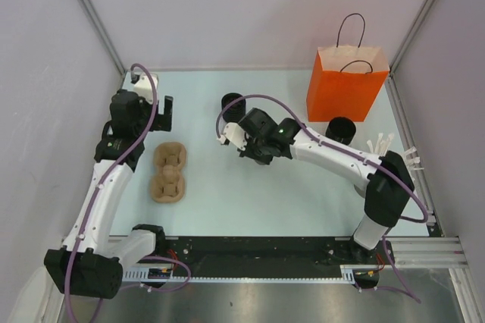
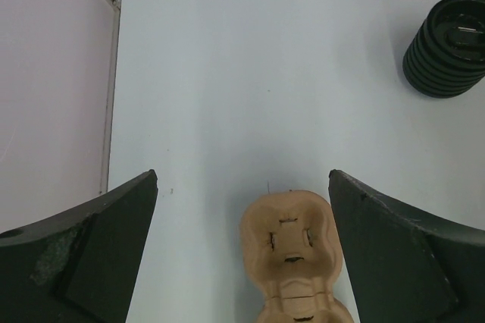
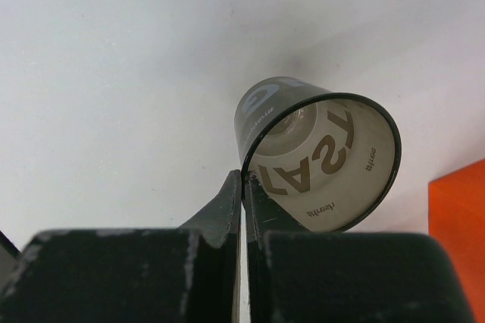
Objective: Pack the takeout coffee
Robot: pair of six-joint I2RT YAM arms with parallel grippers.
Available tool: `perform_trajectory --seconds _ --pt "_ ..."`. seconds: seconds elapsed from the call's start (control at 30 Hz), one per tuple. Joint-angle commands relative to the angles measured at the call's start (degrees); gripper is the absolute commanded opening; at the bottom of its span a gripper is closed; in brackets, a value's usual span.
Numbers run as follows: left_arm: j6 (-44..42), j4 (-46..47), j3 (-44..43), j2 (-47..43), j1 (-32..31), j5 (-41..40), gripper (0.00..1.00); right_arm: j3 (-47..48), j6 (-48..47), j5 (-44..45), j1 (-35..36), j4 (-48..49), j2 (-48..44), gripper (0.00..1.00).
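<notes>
A stack of black ribbed lids and a stack of dark cups stand on the table: one at the back middle point(image 1: 232, 103) point(image 2: 447, 44), the other point(image 1: 341, 130) in front of the orange bag. My right gripper point(image 1: 231, 139) point(image 3: 242, 177) is shut on the dark rim of a lidless cup point(image 3: 326, 160). That cup is tilted, and its pale inside with brown lettering faces the wrist camera. My left gripper point(image 1: 165, 113) point(image 2: 242, 175) hangs open over the far end of the brown pulp cup tray point(image 1: 168, 174) point(image 2: 292, 239), with nothing between its fingers.
An orange paper bag point(image 1: 345, 84) point(image 3: 458, 239) with black handles stands upright at the back right. White sticks point(image 1: 381, 144) lie near the right arm's elbow. Metal frame posts and pale walls border the table on both sides.
</notes>
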State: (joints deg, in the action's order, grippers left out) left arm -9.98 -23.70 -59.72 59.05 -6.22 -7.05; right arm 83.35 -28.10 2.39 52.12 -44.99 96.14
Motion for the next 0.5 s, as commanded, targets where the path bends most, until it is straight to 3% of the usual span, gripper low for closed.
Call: perform_trajectory --seconds 0.0,0.47 --pt "2.8 3.3 0.8 -1.7 2.8 4.1 1.00 -0.3 1.4 0.8 2.4 4.1 2.0 0.00" --pt "3.9 4.6 4.0 -3.9 3.3 4.7 1.00 -1.9 0.9 0.4 6.7 4.3 5.1 0.00"
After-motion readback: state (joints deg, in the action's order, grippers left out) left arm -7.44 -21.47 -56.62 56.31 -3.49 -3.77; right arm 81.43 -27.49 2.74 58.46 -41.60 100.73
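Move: The right hand already holds a coffee cup by its rim; the bare patch of table it is bound for lies about 3 cm back, 4 cm left and some 14 cm below. The black lid stack is roughly 23 cm ahead and 9 cm left of this hand, the other cups about 10 cm ahead and 25 cm right. From the left hand, that patch is about 10 cm back, 25 cm right and 26 cm down. With the cup's rim still pinched between its closed fingers, the right hand lowers the cup nearly 4 cm towards the bare table while carrying it about 3 cm left and 3 cm back, away from the lid stack and the other cups. The wrist turns only some 5 degrees counter-clockwise, and the hand slows almost to a stop. ##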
